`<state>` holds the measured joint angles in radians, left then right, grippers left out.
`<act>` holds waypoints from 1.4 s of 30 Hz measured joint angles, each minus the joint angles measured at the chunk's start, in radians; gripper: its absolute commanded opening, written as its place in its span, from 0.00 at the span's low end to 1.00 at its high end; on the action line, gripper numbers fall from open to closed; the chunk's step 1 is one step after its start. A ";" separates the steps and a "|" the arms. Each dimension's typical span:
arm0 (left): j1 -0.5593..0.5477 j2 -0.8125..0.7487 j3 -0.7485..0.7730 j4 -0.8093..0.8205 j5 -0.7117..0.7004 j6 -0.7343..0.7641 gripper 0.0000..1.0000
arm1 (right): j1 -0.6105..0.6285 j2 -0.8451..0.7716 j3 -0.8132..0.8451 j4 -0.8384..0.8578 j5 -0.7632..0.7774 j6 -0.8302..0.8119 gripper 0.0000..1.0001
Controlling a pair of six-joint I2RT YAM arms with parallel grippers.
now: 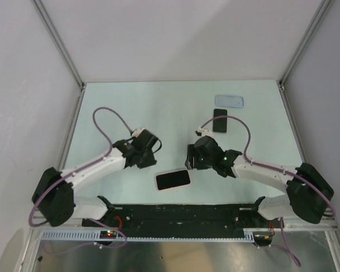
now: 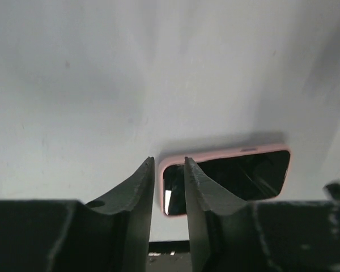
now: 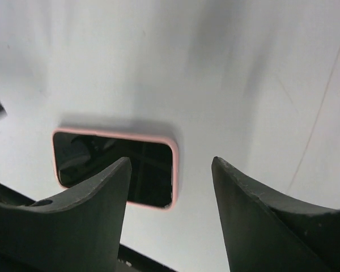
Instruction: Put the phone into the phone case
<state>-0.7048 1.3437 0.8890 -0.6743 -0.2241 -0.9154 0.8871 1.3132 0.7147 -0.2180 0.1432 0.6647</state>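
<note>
The all-black phone (image 1: 220, 120) lies flat at the back right of the table. Just behind it lies the translucent light-blue phone case (image 1: 229, 101), apart from it. Both show only in the top view. My left gripper (image 1: 149, 158) (image 2: 169, 160) hovers near the table's middle with a narrow gap between its jaws and nothing in it. My right gripper (image 1: 191, 160) (image 3: 170, 161) faces it from the right, wide open and empty. Both grippers are well in front of the phone and the case.
A pink-rimmed slab with a dark glossy face (image 1: 173, 180) (image 2: 243, 173) (image 3: 102, 153) lies between and just in front of the two grippers. The right arm's purple cable (image 1: 241, 122) loops close to the phone. A black base rail (image 1: 181, 214) runs along the near edge.
</note>
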 measured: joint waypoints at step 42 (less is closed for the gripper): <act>-0.129 0.232 -0.025 0.122 -0.010 -0.120 0.10 | 0.034 0.269 0.101 -0.009 -0.059 -0.068 0.45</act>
<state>-0.8341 1.5757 0.8642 -0.5518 -0.2337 -1.0351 0.9211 1.5826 0.8154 -0.2272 0.0841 0.5968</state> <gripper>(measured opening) 0.098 0.423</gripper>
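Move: The phone in its pink case lies crosswise between the hands. Its middle is about 7 cm to the left hand's right, 8 cm back and 7 cm below. From the right hand it is some 9 cm to the left, 4 cm back and 6 cm below. The loose black phone is far off, roughly 28 cm ahead of the right hand and 14 cm to its right. Back and down past the phone's left end goes the left hand, about 14 cm, narrowing its fingers, then some 12 cm forward low over the table. The right hand goes forward and left over the right end, sinks beyond the far edge, then draws back about 6 cm, its fingers narrowing but still apart. Between them they push the ends opposite ways, left fingertips against the left edge near the far end, a right fingertip at the right edge nearer the base. ##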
